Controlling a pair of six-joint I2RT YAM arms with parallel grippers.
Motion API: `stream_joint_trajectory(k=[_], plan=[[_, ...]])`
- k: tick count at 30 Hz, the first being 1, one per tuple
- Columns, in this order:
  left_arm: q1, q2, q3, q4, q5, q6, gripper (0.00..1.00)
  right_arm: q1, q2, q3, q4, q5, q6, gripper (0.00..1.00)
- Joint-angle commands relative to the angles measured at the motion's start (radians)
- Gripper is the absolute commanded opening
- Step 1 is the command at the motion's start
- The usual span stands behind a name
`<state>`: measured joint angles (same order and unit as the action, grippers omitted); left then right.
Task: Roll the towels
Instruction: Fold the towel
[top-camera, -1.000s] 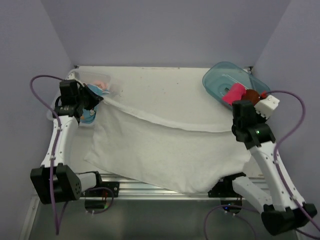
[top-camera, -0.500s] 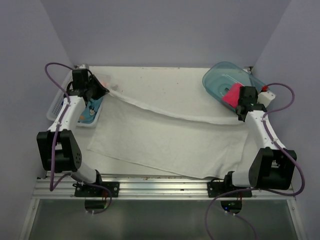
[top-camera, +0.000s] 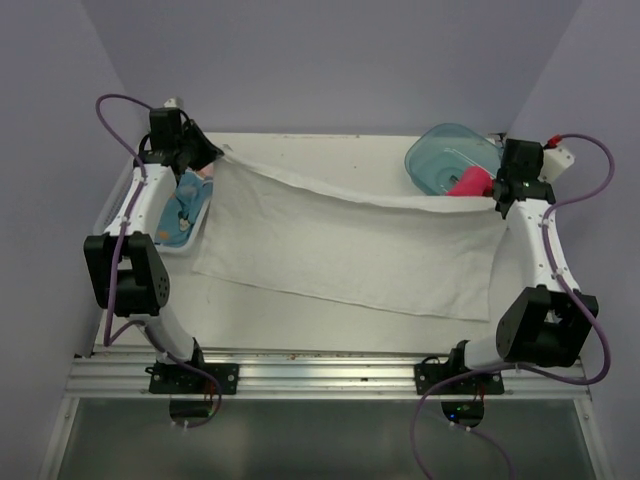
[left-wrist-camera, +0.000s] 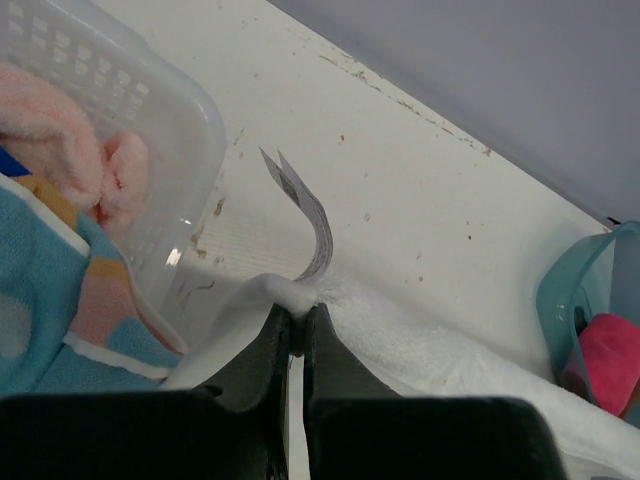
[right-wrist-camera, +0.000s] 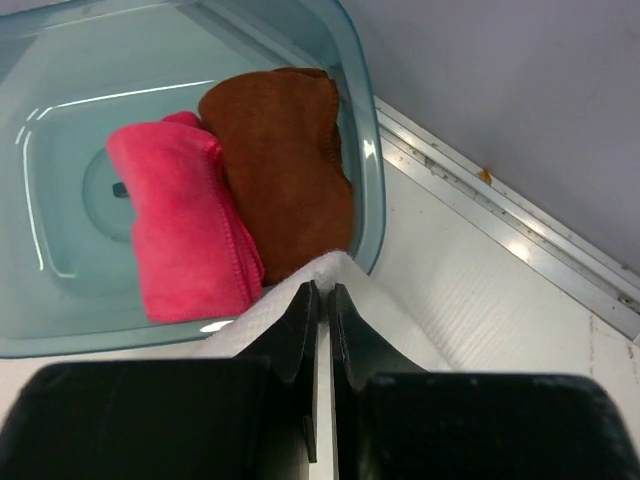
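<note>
A large white towel (top-camera: 340, 250) lies spread across the middle of the table, its far edge lifted a little. My left gripper (top-camera: 222, 158) (left-wrist-camera: 297, 310) is shut on the white towel's far left corner (left-wrist-camera: 285, 292), where a care label (left-wrist-camera: 312, 215) sticks up. My right gripper (top-camera: 497, 200) (right-wrist-camera: 322, 290) is shut on the far right corner (right-wrist-camera: 338, 264). A hot pink towel (right-wrist-camera: 185, 215) and a brown towel (right-wrist-camera: 285, 160) lie folded in the teal tub (right-wrist-camera: 60, 120). A pale peach towel (left-wrist-camera: 60, 130) and a light blue printed towel (left-wrist-camera: 40, 300) sit in the white basket (left-wrist-camera: 150, 120).
The teal tub (top-camera: 445, 155) stands at the far right by the wall. The white basket (top-camera: 175, 248) sits at the far left beside the left arm. A metal rail (top-camera: 320, 365) runs along the near edge, and walls close in the table on three sides.
Both grippers have moved toward the far wall, still shut on the towel's corners. The white towel has been dragged away from the near edge and now lies flatter and stretched.
</note>
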<state>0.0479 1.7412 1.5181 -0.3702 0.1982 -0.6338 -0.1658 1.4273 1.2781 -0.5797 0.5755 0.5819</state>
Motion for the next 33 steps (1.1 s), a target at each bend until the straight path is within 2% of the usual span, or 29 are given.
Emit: stream_joint_trajectory(k=[1, 8, 17, 24, 33], plan=[[0.001, 0.032, 0.071, 0.027, 0.010, 0.016, 0.00, -0.008, 0.036, 0.072, 0.015, -0.032, -0.011, 0.00], [-0.002, 0.043, 0.079, 0.013, 0.023, 0.031, 0.00, -0.008, -0.016, 0.027, -0.023, -0.063, 0.006, 0.00], [0.000, -0.052, 0.010, -0.079, -0.015, 0.098, 0.00, -0.011, -0.224, -0.198, -0.117, -0.117, 0.019, 0.00], [0.003, -0.193, -0.186, -0.121, -0.045, 0.105, 0.00, -0.012, -0.448, -0.365, -0.250, -0.105, 0.052, 0.00], [0.030, -0.350, -0.383, -0.205, -0.129, 0.149, 0.00, -0.014, -0.530, -0.393, -0.359, -0.131, 0.088, 0.00]])
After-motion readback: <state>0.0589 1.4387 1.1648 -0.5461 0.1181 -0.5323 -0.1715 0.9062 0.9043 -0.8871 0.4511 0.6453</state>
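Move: The white towel's near edge, lying on the table, is where the held far edge is going. Its left corner is roughly 23 cm back, 8 cm left and 20 cm below the left hand, with the white basket some 20 cm left of that hand, level with it. Its right corner is about 23 cm back, 4 cm right and 20 cm below the right hand; the teal box stands about 16 cm ahead, the brown towel in it 10 cm ahead, 7 cm right. The white towel's far edge, still pinched at both ends, is first eased about a centimetre outward, then brought back over the lying part towards the near edge: roughly 12 cm with the left hand, 15 cm with the right, which also drifts some 5 cm left. Both sink about 5 cm, fingers tipping slightly down and staying shut. ##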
